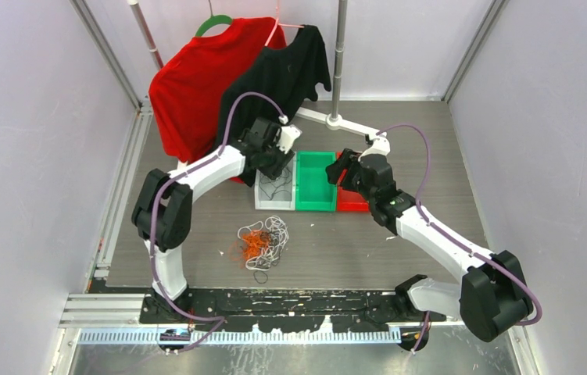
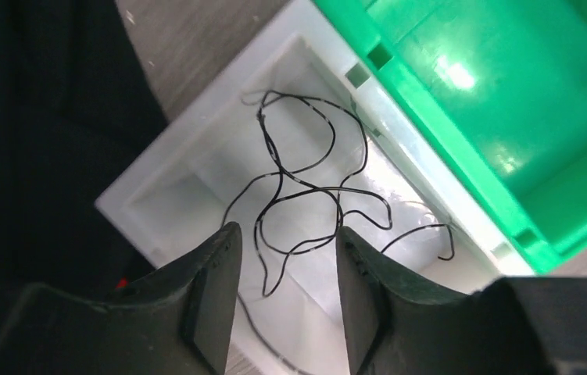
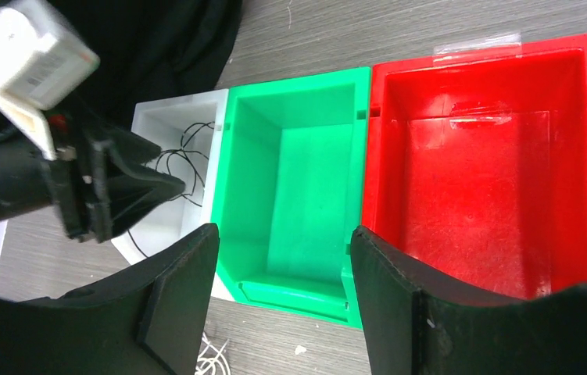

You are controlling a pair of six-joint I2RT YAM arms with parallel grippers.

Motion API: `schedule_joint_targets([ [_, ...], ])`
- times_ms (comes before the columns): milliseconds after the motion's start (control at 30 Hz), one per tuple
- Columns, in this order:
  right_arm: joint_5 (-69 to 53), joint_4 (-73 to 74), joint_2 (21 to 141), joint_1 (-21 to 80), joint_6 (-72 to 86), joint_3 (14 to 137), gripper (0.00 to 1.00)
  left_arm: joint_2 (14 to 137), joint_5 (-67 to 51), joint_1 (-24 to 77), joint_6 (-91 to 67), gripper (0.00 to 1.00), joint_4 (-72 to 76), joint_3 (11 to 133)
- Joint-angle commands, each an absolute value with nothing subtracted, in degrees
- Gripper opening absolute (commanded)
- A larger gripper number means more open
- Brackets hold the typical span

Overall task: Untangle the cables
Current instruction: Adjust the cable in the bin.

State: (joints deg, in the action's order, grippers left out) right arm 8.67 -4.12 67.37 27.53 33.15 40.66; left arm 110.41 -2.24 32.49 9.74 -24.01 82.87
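A tangle of orange (image 1: 252, 242) and white cables (image 1: 276, 234) lies on the table in front of the bins, with a small black loop (image 1: 260, 275) at its near edge. A loose black cable (image 2: 306, 176) lies coiled inside the white bin (image 2: 165, 168). My left gripper (image 2: 286, 234) hovers over that bin, jaws apart, nothing between them. My right gripper (image 3: 284, 230) stands open above the wall between the green and red bins, holding nothing. In the right wrist view the left gripper (image 3: 157, 183) shows over the white bin (image 3: 173, 113).
White, green (image 1: 315, 180) and red bins (image 1: 350, 205) stand side by side at mid-table. A red shirt (image 1: 192, 86) and a black shirt (image 1: 282, 74) hang from a rack behind the left arm. A metal pole (image 1: 340, 58) rises at the back. Walls enclose the table.
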Motion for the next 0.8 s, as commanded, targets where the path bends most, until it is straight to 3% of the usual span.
schedule_joint_targets([
  [0, 7.92, -4.20, 66.71, 27.33, 34.22, 43.66, 0.67, 103.86, -3.76, 32.04, 11.20, 0.52, -26.89, 87.40],
  [300, 7.46, -2.04, 66.20, 27.42, 33.59, 45.13, 0.68, 101.32, -5.09, 31.70, 10.99, 0.78, -29.98, 88.38],
  [433, 8.82, -1.70, 66.47, 30.62, 32.29, 45.69, 0.69, 100.55, -7.73, 30.34, 9.52, 0.99, -38.39, 94.84],
  [600, 13.84, -1.58, 69.49, 41.49, 31.65, 46.39, 0.69, 97.71, -14.94, 24.68, 6.58, 0.99, -51.60, 100.72],
  [767, 12.81, -4.72, 76.44, 51.07, 33.22, 46.52, 0.65, 90.12, -21.65, 17.49, 8.16, 0.99, -59.13, 96.20],
])
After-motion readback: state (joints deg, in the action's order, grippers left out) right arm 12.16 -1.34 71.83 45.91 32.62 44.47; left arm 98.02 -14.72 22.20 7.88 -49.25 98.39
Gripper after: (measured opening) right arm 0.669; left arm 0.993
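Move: The black cable lies in the white bin nearly straight under the left hand, about 4 cm down and 1 cm to its right. The shirt hem hangs some 7 cm to that hand's left, and the white-and-orange tangle lies 17 cm back and 3 cm left. From the right hand, the tangle is about 19 cm left, 10 cm back and 13 cm below, the black cable 16 cm left and 6 cm ahead, and the green bin 6 cm left and 5 cm ahead. Lift the empty left gripper about 15 cm out of the white bin, away from the black cable, opening the half-open fingers fully, then swing it some 6 cm left as it keeps rising. Hold the right gripper still at first, then sweep it about 10 cm left and 6 cm back towards the white-and-orange tangle, turning counter-clockwise, fingers still open. ##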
